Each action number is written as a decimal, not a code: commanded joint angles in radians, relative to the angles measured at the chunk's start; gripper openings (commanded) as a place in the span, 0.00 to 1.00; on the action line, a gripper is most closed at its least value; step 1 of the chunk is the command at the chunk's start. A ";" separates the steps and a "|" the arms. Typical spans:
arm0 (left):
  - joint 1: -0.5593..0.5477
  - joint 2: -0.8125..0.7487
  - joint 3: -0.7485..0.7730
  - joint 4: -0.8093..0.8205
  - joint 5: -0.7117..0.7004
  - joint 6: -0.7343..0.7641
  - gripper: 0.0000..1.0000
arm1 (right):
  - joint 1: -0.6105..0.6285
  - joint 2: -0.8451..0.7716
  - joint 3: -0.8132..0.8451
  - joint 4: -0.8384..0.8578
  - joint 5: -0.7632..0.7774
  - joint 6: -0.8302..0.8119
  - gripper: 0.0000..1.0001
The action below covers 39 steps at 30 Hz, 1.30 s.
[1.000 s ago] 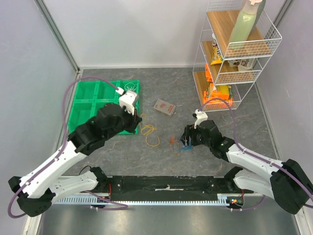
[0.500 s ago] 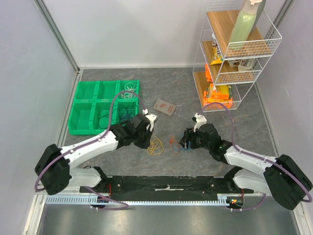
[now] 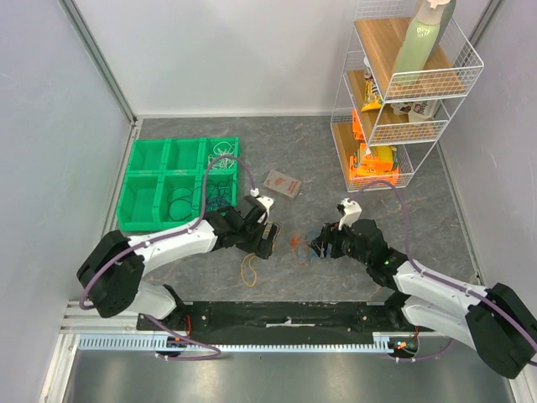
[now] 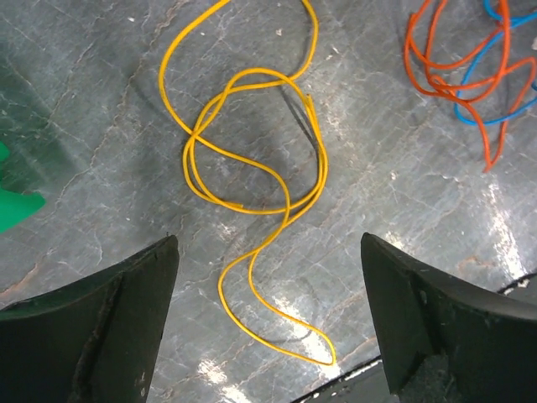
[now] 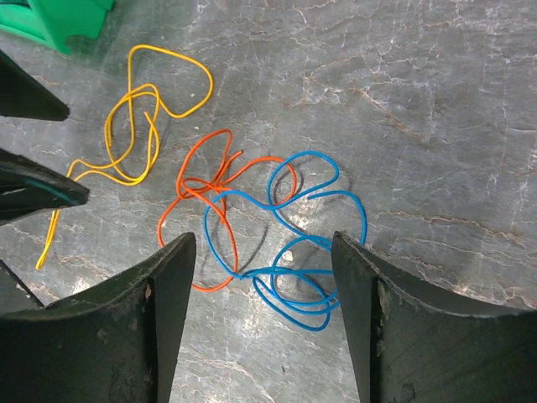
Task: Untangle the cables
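A loose yellow cable [image 4: 322, 164] lies flat on the grey table, straight under my left gripper [image 4: 268, 245], which is wide open with nothing in it. From above, the yellow cable [image 3: 249, 267] trails toward the near edge below the left gripper [image 3: 267, 238]. An orange cable [image 5: 180, 204] and a blue cable [image 5: 289, 277] lie tangled together. My right gripper [image 5: 264, 241] hovers open over the blue loops, touching neither cable. In the top view the right gripper [image 3: 322, 247] is beside that tangle [image 3: 300, 249].
A green compartment tray [image 3: 144, 220] at the left holds more cable loops [image 3: 220, 164]. A small flat packet [image 3: 283, 183] lies mid-table. A wire shelf rack [image 3: 403, 92] stands at the back right. A black rail [image 3: 285, 317] runs along the near edge.
The left arm came down low over the table. Its gripper went from shut to wide open, and the yellow cable now lies stretched toward the near edge. The right arm barely moved.
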 commanded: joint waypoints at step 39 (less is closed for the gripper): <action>0.448 -0.264 0.228 0.161 0.086 0.019 0.02 | 0.001 -0.075 -0.036 0.046 0.037 0.004 0.73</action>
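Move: The coiled far part of the yellow cable lies about 5 cm ahead of the left hand, 3 cm to its right and 4 cm below; the orange cable lies some 10 cm to that hand's right, 1 cm farther out. The green box's middle is roughly 20 cm to the left hand's left and 16 cm ahead. From the right hand, that yellow coil is about 11 cm left, 4 cm ahead and 5 cm down. Forward, slightly right and down goes the open left hand, about 7 cm in all, onto the far part of the yellow cable, where its fingers close and pinch it. It then lifts with gathering speed, some 17 cm up, swinging forward and left towards the green box as the wrist tilts the fingertips outward, keeping its pinch. ##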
